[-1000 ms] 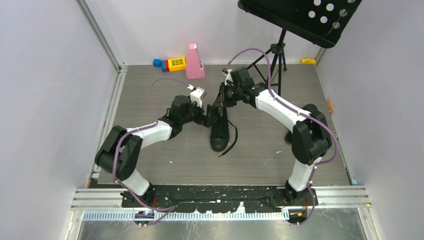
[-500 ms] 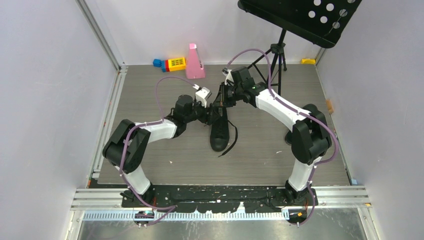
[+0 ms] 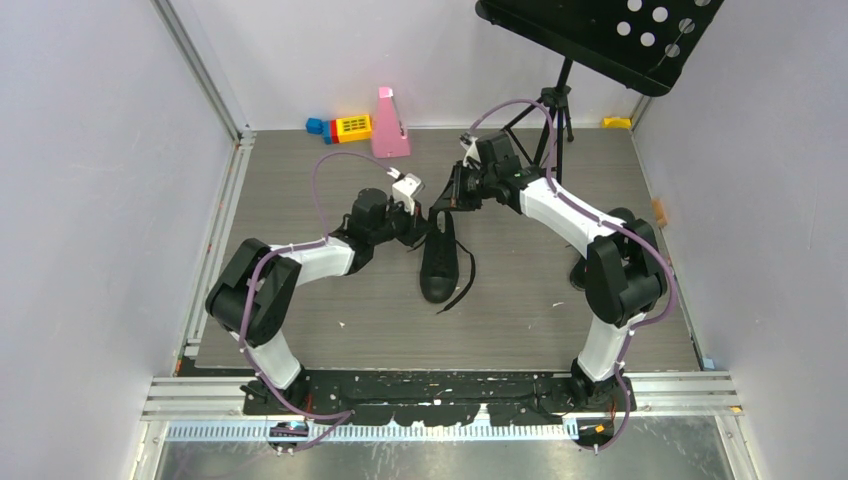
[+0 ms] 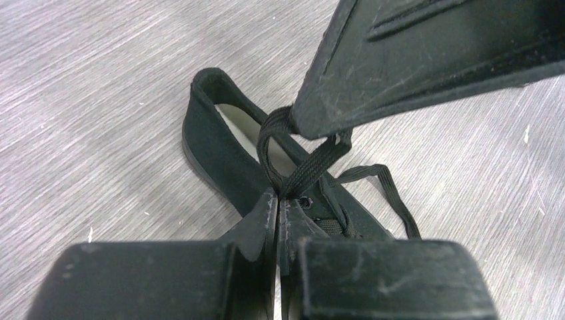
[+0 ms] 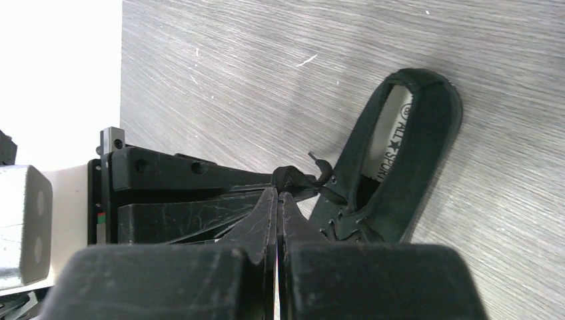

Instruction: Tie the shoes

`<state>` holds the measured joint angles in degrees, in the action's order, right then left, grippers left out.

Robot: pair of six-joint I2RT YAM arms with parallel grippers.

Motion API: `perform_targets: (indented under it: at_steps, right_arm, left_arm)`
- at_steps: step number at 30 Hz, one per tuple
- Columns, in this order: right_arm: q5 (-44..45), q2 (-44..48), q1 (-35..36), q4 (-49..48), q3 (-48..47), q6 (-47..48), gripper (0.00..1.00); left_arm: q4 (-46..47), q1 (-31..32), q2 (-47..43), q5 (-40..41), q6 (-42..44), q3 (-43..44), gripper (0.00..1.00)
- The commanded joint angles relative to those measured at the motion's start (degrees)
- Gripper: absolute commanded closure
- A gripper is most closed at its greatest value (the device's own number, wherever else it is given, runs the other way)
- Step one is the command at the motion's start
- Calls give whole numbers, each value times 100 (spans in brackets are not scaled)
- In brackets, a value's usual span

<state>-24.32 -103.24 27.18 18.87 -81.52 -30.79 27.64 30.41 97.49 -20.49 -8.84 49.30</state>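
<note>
One black canvas shoe lies on the grey floor, toe toward the arms; it also shows in the left wrist view and the right wrist view. My left gripper is shut on a black lace at the shoe's top eyelets. My right gripper is shut on a lace just above the shoe's opening. The two grippers meet tip to tip over the shoe's tongue. A loose lace end trails off the shoe's right side.
A black tripod music stand stands behind the right arm. A pink wedge and coloured toy blocks sit at the back wall. Side walls close in left and right.
My right gripper has moved slightly right and back, pulling the lace. My left gripper has shifted a little right and back toward the shoe's opening. The shoe stays put.
</note>
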Motion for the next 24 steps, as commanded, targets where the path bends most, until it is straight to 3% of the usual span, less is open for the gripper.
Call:
perform_targets:
  at_steps: [1, 5, 6, 9, 10, 13, 18, 24]
  right_arm:
    - [-61, 139, -63, -236, 93, -36, 100]
    - [-71, 164, -90, -227, 123, 15, 100]
    - [-103, 151, -90, -227, 119, 30, 100]
    - [-215, 138, -90, -220, 70, 24, 100]
    - [-245, 132, -89, -213, 53, 33, 100]
    - [-310, 134, -88, -193, 12, 41, 100]
    - [-378, 135, -90, -181, -31, 57, 100]
    - [-460, 135, -85, -181, -78, 29, 100]
  left_arm:
    - [-42, 8, 30, 101, -17, 167, 100]
    - [-99, 8, 19, 118, -34, 168, 98]
    - [-135, 8, 2, 164, -38, 163, 90]
    - [-110, 8, -93, 315, -28, 75, 47]
    - [-24, 8, -115, 325, -15, 21, 37]
    - [156, -9, -86, 231, 51, 14, 24]
    - [155, -95, 110, -164, 138, 343, 15]
    - [129, -104, 519, -547, 283, 787, 17]
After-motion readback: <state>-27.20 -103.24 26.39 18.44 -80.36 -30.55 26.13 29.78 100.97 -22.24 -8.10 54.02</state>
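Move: Just beyond the left fingertips, the lace loop that both hands hold has its middle about 2 cm ahead, 1 cm right and 2 cm up. The right fingertips are roughly 3 cm ahead, 2 cm right and 3 cm up. The shoe's middle lies some 6 cm back, 2 cm right and 7 cm down. From the right hand the loop is about 1 cm back, 1 cm left and 1 cm down, and the shoe is 9 cm back, straight below otherwise, 10 cm down. Opening nearly wide, the left fingers let go of the lace while that hand stays almost in place, easing less than 1 cm down and left. The left hand then goes about 2 cm forward and right towards the right fingertips, jaws still spread. The right hand all but holds its place, still pinching the lace in shut fingers. ##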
